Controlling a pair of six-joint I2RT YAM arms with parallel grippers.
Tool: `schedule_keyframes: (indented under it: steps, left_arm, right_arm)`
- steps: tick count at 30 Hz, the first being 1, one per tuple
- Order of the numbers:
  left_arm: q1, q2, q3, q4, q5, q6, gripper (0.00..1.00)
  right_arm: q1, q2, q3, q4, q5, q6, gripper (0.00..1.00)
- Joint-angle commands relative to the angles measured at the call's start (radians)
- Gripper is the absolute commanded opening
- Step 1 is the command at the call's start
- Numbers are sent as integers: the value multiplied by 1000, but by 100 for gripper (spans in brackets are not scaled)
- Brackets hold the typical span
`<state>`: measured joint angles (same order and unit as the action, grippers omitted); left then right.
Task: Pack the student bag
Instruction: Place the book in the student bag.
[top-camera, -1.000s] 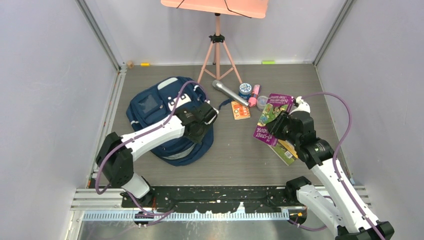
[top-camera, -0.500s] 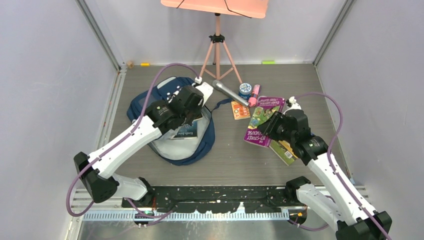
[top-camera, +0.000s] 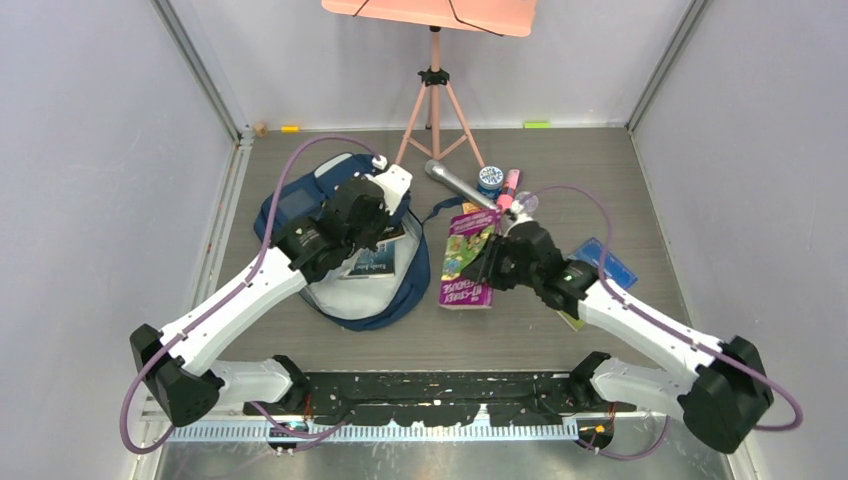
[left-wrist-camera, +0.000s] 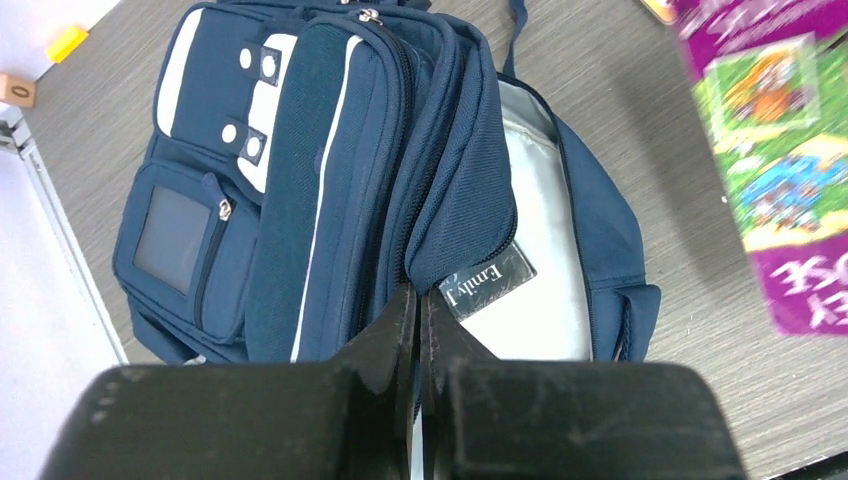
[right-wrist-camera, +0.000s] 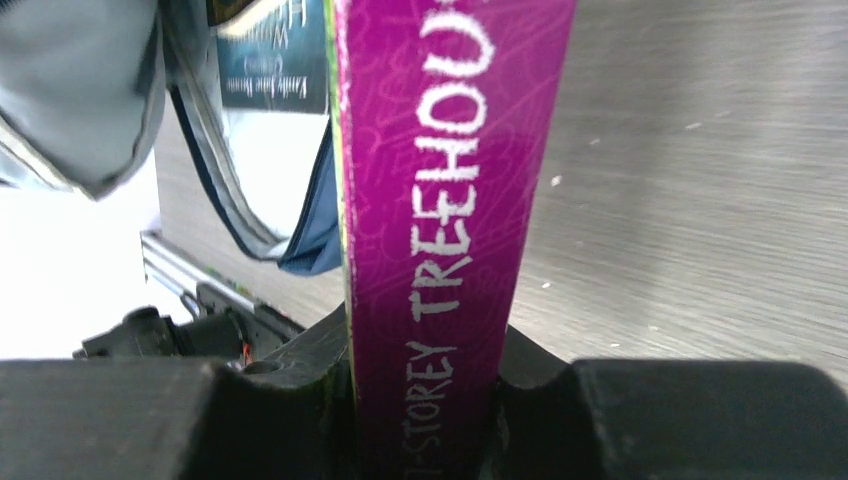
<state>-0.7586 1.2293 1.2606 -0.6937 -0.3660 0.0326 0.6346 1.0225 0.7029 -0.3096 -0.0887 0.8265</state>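
The student bag (top-camera: 290, 215), navy with white stripes, lies at the left with its main compartment open and the grey lining (left-wrist-camera: 540, 250) showing. A dark book (top-camera: 372, 262) lies inside. My left gripper (top-camera: 385, 232) is shut on the edge of the bag's front panel (left-wrist-camera: 450, 230) and holds it up; in the left wrist view the left gripper (left-wrist-camera: 420, 300) has no gap between its fingers. My right gripper (top-camera: 490, 268) is shut on the spine of a purple book (top-camera: 465, 262), held just right of the bag's opening. In the right wrist view the right gripper (right-wrist-camera: 425, 340) clamps that purple book (right-wrist-camera: 440, 200), with the bag's rim (right-wrist-camera: 310, 250) to its left.
Behind the purple book lie a silver cylinder (top-camera: 455, 185), a blue round tin (top-camera: 489, 178), a pink tube (top-camera: 510, 188) and a small orange card (top-camera: 468, 208). A blue book (top-camera: 605, 262) lies at the right. A pink tripod stand (top-camera: 435, 90) stands at the back.
My left gripper has pulled the bag's front panel up and back, exposing the lining and the book inside. My right arm has swung left with the purple book, uncovering the blue book.
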Motion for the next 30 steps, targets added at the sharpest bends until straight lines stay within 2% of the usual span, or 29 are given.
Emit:
schedule_keyframes:
  steps: [1,9,20,30]
  left_arm:
    - [15,-51,-16,172,24,7,0]
    - [15,-46,-30,169,32,11,0]
    - [16,-72,-51,199,43,1,0]
    - [17,-69,-49,198,63,-6,0]
  right_arm:
    - [130,89,71,252,-4,40,1]
    - [229,247,164,327,-1,24,1]
    - [259,369,224,368,13,13,1]
    - [277,542,313,548,-59,14,1]
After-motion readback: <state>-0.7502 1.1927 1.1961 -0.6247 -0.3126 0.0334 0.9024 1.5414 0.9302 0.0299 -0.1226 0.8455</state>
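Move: The right hand grips the treehouse book; the student bag's mouth, where it is going, lies about 19 cm to its left, 3 cm ahead and 12 cm below. The raised bag flap is some 19 cm left, 6 cm ahead and 8 cm above, and the orange card 14 cm ahead, 1 cm right, 14 cm below. From the left hand, already pinching that flap, the mouth lies roughly 3 cm back, 3 cm right and 19 cm below. Right hand carries its gripped book about 15 cm left over the bag mouth, left hand keeping the flap up. ##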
